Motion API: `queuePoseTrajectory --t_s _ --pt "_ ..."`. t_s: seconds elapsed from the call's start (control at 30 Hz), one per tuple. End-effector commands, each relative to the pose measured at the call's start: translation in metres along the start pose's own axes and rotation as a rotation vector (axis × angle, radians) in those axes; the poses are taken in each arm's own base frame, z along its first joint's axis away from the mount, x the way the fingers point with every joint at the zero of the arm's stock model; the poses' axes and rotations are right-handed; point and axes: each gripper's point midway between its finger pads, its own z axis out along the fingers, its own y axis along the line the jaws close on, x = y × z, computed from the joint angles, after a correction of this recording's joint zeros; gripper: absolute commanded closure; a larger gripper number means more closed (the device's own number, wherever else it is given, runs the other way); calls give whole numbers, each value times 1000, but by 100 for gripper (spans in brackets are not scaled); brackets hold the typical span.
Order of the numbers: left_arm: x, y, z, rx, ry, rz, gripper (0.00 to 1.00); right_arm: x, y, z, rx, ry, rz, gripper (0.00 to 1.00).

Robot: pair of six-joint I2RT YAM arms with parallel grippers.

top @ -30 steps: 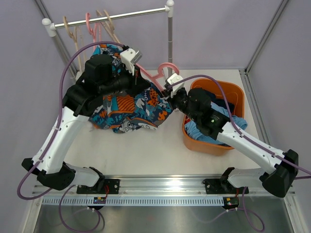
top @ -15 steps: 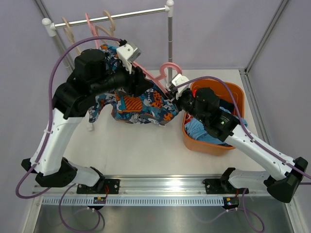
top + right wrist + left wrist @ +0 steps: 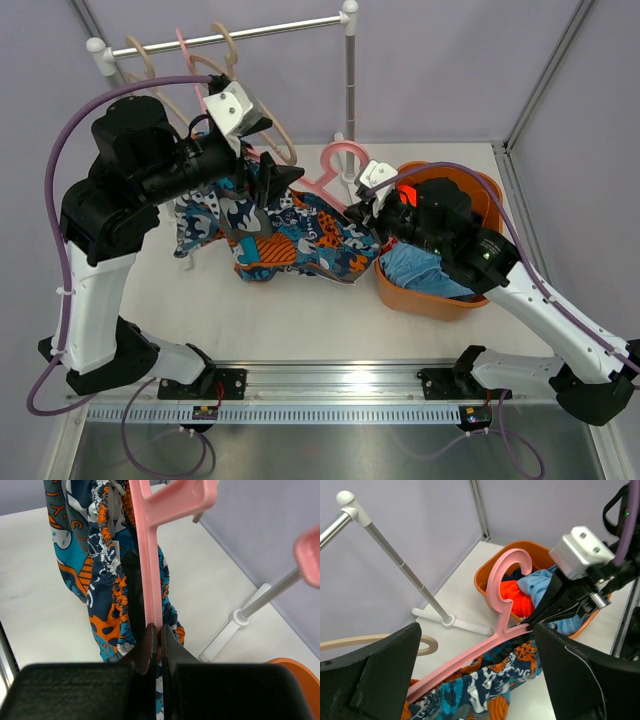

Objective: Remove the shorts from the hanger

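The multicolour print shorts (image 3: 290,235) hang from the arm of a pink hanger (image 3: 330,170) and sag above the table. My right gripper (image 3: 362,212) is shut on that hanger's right arm. In the right wrist view the fingers (image 3: 159,630) pinch the pink bar (image 3: 150,555), with the shorts' gathered waistband (image 3: 107,580) alongside it. My left gripper (image 3: 265,180) hovers open above the shorts. In its own view the gripper (image 3: 475,680) has wide jaws that straddle the hanger (image 3: 470,655) and the shorts (image 3: 490,690) without touching them.
An orange basket (image 3: 440,302) at the right holds light blue shorts (image 3: 410,265) and orange-red shorts (image 3: 512,592). A clothes rack (image 3: 348,80) stands at the back, with wooden hangers (image 3: 270,130) and a pink one on its bar. Its base (image 3: 250,611) lies near the hanger.
My left gripper has opened, let go and lifted up and to the left. The shorts now hang lower from the hanger. My right gripper, with the hanger, shifted slightly right.
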Motion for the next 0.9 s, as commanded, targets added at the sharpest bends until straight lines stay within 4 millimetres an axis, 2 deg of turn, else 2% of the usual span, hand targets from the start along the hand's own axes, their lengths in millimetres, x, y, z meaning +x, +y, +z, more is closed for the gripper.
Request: queuePoseTrajectory --t_s 0.0,0.07,0.3,0.43,0.57,0.73,0.87 --pt "4 4 10 25 29 123 1 -43 8 -19 -47 -113 -29 100" --pt "11 8 17 27 53 168 1 -42 10 -20 -59 -110 -30 100" --pt "46 4 43 122 161 212 1 -43 19 -23 -103 -106 -39 100" --pt "69 -8 52 219 222 214 1 -40 18 -22 -93 -99 -44 100" --pt "89 -18 54 291 276 203 2 -41 13 -22 -72 -89 -53 100" --pt "87 -26 43 321 267 215 4 -42 8 -21 -49 -85 -66 100" --pt "98 -30 39 340 291 208 8 -42 5 -20 -34 -85 -74 100"
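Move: Below and ahead of the open left hand lies its goal, the pink hanger's neck: about 6 cm forward, 5 cm to the right and 14 cm down. The shorts hang bunched some 22 cm under that hand, and an empty wooden hanger's tip sticks out roughly 6 cm ahead of it and 5 cm lower. From the right hand, already pinching one end of the pink hanger, the neck is about 5 cm ahead, 6 cm left and slightly higher. Sinking about 11 cm towards the pink hanger's neck, the left hand also works a few centimetres right and forward, easing back slightly late on; its fingers tip down some 25 degrees and swing clockwise, staying wide open to straddle the hanger. The right hand keeps its pinch on the hanger's end and draws it back about 2 cm. ##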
